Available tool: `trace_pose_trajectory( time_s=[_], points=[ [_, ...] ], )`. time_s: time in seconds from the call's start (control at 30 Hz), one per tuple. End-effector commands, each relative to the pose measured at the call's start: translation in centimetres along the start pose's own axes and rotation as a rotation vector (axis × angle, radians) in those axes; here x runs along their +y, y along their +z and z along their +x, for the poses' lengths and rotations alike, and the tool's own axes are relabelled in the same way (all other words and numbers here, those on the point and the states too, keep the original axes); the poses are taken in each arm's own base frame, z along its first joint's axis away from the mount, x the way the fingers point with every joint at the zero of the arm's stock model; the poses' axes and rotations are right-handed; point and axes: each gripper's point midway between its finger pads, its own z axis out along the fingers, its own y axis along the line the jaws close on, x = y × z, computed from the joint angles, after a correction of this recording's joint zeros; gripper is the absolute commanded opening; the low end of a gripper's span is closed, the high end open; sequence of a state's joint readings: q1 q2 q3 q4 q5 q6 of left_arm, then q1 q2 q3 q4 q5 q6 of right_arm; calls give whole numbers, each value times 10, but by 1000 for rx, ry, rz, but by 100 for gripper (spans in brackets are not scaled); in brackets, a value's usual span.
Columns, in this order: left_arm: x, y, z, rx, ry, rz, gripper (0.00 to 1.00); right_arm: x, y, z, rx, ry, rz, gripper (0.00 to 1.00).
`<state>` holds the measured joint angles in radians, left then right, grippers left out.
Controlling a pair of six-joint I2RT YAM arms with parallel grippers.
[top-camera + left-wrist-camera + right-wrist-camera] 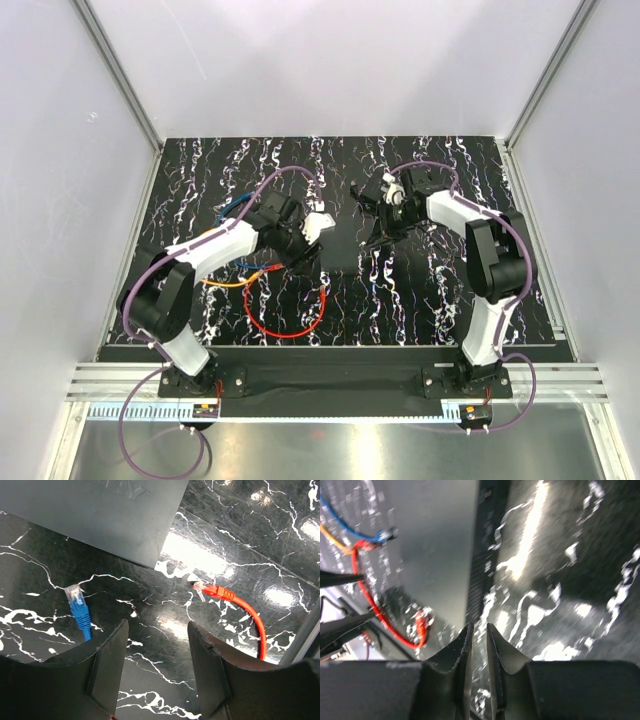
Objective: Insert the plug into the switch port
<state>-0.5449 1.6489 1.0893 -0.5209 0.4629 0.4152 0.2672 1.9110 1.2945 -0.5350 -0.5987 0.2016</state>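
Observation:
The flat black switch box lies mid-table. Its port does not show clearly; the side face is blurred. A red cable's plug lies on the table just off the box's corner, and a blue cable's plug lies to its left. My left gripper hovers open over bare table between the two plugs, holding nothing. My right gripper is at the box's other side by its edge, its jaws a narrow gap apart with nothing between them. The red plug shows there too.
A red cable loop lies near the front of the marbled table. An orange cable and a blue cable run under the left arm. White walls enclose the table on three sides.

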Motion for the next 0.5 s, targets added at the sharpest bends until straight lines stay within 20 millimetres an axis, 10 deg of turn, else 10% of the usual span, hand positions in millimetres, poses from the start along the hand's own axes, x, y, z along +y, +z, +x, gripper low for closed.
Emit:
trace_pose_trajectory(
  time_s=[0.0, 0.47],
  points=[
    [20, -8, -34, -97, 55, -47, 56, -22, 20, -3, -10, -7, 41, 22],
    [80, 21, -60, -144, -147, -76, 56, 11, 67, 14, 54, -17, -54, 23]
  ],
)
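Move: The switch's middle lies about 6 cm left of the right hand, 4 cm farther out and 4 cm lower; from that hand the black adapter is 14 cm ahead, about level sideways. Seen from the left hand, the switch is some 10 cm to the right, 9 cm ahead and 5 cm down. The blue plug is 6 cm ahead of the left hand and 1 cm right, the free red plug 3 cm back and 6 cm right, both some 6 cm below. The switch is met on its port side, near its near end, by the nearly shut right fingers, which first sink about 4.5 cm beside it, then push left for some 3 cm. Meanwhile the half-open left hand travels about 7.5 cm forward, nearly level, along the switch's left side to above the blue plug, turning some 10 degrees counter-clockwise. ##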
